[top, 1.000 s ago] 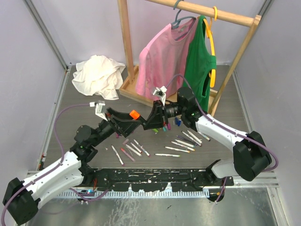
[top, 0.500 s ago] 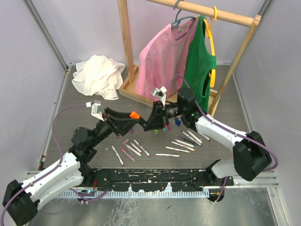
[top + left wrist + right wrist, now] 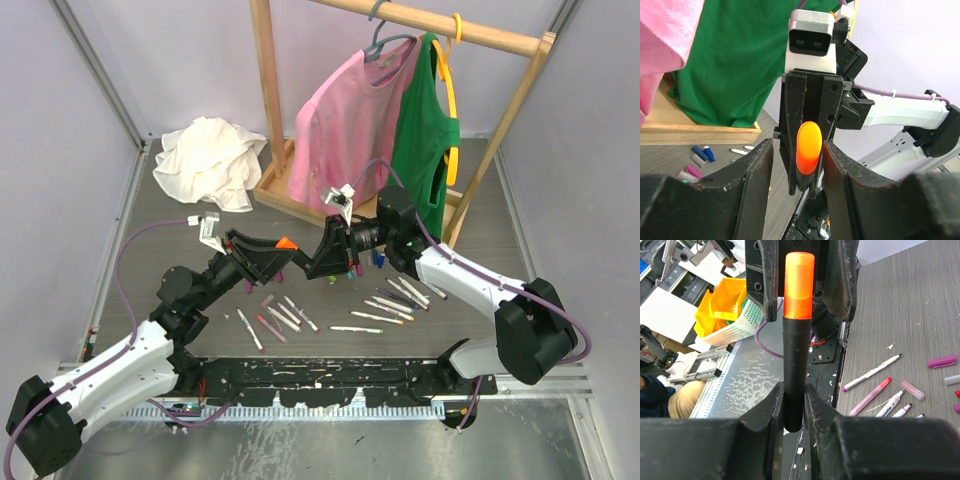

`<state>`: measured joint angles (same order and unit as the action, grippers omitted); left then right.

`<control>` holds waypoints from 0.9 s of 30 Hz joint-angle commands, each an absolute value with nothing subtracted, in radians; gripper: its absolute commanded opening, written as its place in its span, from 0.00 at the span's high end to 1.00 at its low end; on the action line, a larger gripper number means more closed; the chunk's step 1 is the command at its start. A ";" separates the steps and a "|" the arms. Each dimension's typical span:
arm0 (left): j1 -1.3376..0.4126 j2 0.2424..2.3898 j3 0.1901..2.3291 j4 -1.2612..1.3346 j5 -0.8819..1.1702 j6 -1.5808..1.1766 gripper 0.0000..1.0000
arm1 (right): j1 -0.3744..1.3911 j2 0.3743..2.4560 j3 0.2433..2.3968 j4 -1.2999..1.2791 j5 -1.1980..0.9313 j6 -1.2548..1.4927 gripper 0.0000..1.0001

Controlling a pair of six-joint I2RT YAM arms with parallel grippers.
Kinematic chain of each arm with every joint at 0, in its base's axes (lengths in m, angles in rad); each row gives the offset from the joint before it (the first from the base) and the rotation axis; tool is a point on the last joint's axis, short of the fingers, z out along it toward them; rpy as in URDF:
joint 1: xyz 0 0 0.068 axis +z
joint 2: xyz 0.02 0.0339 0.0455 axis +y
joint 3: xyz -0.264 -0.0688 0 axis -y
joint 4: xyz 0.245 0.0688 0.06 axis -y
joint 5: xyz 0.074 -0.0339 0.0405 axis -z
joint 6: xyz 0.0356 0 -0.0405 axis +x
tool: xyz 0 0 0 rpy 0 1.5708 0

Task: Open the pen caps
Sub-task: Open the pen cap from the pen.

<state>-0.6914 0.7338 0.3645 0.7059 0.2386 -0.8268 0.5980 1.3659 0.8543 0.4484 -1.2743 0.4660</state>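
Note:
My right gripper [image 3: 794, 390] is shut on the barrel of a stubby black marker [image 3: 795, 365] and holds it in the air above the table. The marker's orange pen cap [image 3: 799, 285] points at my left gripper [image 3: 797, 144]. That gripper's jaws stand on either side of the cap [image 3: 809, 147], with a gap showing on the left. From above, the two grippers meet at the cap [image 3: 286, 243]. Several slim white and grey pens [image 3: 380, 305] lie on the table below, with loose coloured caps [image 3: 700, 154] beside them.
A wooden clothes rack [image 3: 268, 100] stands at the back with a pink shirt [image 3: 345, 120] and a green shirt [image 3: 425, 140] hanging on it. A crumpled white cloth [image 3: 208, 160] lies at the back left. A yellow bin [image 3: 722, 305] sits beyond the table's near edge.
The left gripper's jaws have narrowed around the orange cap, and its arm has shifted slightly. The right gripper has held the marker still.

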 commanded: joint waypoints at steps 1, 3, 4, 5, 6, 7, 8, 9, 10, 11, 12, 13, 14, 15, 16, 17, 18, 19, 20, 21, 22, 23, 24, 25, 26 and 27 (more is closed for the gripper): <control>-0.686 0.717 0.410 0.765 0.226 -0.824 0.54 | 0.598 1.364 0.861 0.486 -1.283 0.456 0.99; -0.686 0.712 0.410 0.765 0.227 -0.824 0.55 | 0.597 1.365 0.861 0.486 -1.283 0.455 0.99; -0.687 0.710 0.410 0.765 0.226 -0.824 0.55 | 0.598 1.365 0.862 0.485 -1.284 0.456 0.99; -0.687 0.709 0.410 0.765 0.225 -0.823 0.55 | 0.598 1.365 0.861 0.484 -1.284 0.454 0.99; -0.686 0.709 0.410 0.764 0.223 -0.823 0.55 | 0.597 1.365 0.861 0.484 -1.284 0.454 0.99; -0.686 0.709 0.408 0.764 0.222 -0.824 0.55 | 0.598 1.365 0.861 0.483 -1.283 0.454 0.99; -0.687 0.708 0.409 0.764 0.220 -0.824 0.55 | 0.598 1.366 0.861 0.483 -1.282 0.453 0.99; -0.686 0.708 0.409 0.763 0.219 -0.824 0.55 | 0.597 1.365 0.861 0.482 -1.282 0.451 0.99; -0.687 0.708 0.412 0.763 0.219 -0.825 0.55 | 0.598 1.364 0.861 0.479 -1.280 0.448 0.99; -0.686 0.711 0.413 0.765 0.221 -0.825 0.55 | 0.598 1.365 0.861 0.477 -1.280 0.447 0.99; -0.687 0.713 0.415 0.765 0.225 -0.827 0.56 | 0.597 1.365 0.861 0.476 -1.280 0.445 0.99; -0.686 0.715 0.417 0.765 0.227 -0.828 0.58 | 0.598 1.364 0.861 0.476 -1.279 0.444 0.99; -0.686 0.717 0.418 0.766 0.228 -0.830 0.60 | 0.598 1.364 0.861 0.474 -1.279 0.443 0.99; -0.687 0.718 0.419 0.768 0.230 -0.831 0.62 | 0.598 1.364 0.862 0.472 -1.279 0.442 0.99; -0.687 0.718 0.420 0.767 0.231 -0.831 0.65 | 0.598 1.364 0.862 0.472 -1.278 0.440 0.99; -0.687 0.718 0.420 0.768 0.233 -0.830 0.68 | 0.598 1.364 0.863 0.470 -1.279 0.440 0.99; -0.687 0.716 0.420 0.768 0.233 -0.830 0.70 | 0.598 1.364 0.862 0.467 -1.279 0.436 0.99; -0.687 0.716 0.421 0.767 0.233 -0.829 0.72 | 0.598 1.364 0.863 0.464 -1.279 0.431 0.99; -0.687 0.715 0.422 0.765 0.235 -0.827 0.76 | 0.598 1.364 0.864 0.457 -1.278 0.425 0.99; -0.686 0.715 0.424 0.762 0.236 -0.825 0.80 | 0.599 1.362 0.864 0.448 -1.275 0.417 0.99; -0.686 0.716 0.426 0.758 0.241 -0.823 0.86 | 0.599 1.360 0.866 0.437 -1.274 0.405 0.99; -0.687 0.719 0.429 0.753 0.245 -0.821 0.92 | 0.600 1.358 0.868 0.427 -1.271 0.394 0.99; -0.686 0.721 0.432 0.749 0.252 -0.821 0.98 | 0.599 1.357 0.870 0.418 -1.269 0.386 0.98; -0.687 0.724 0.434 0.747 0.257 -0.820 1.00 | 0.600 1.355 0.870 0.413 -1.267 0.381 0.95; -0.687 0.729 0.434 0.748 0.263 -0.821 1.00 | 0.601 1.352 0.869 0.413 -1.265 0.378 0.88; -0.686 0.732 0.434 0.748 0.270 -0.820 1.00 | 0.601 1.351 0.868 0.412 -1.263 0.377 0.81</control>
<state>-0.6914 0.7265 0.3779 0.6979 0.2405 -0.8211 0.5983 1.3666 0.8543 0.4126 -1.2720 0.4221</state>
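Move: Just between the left fingertips, barely 1 cm to the hand's right and level with it, stands the orange pen cap. The right fingertips that hold its black barrel are some 5 cm to the left hand's right, 2 cm back and 4 cm lower; from them the cap lies about 4 cm left, 2 cm ahead and 4 cm up. On the table roughly 27 cm below the left hand, white markers lie 5 cm back, the pink marker 8 cm back and 5 cm left. Closing the left fingers from just under half open to nearly shut, the left hand pinches the orange cap from both sides, rising about 1 cm as they close and settling back slightly at the end. The right hand keeps its grip on the black barrel and stays put, sinking only half a centimetre late on. ##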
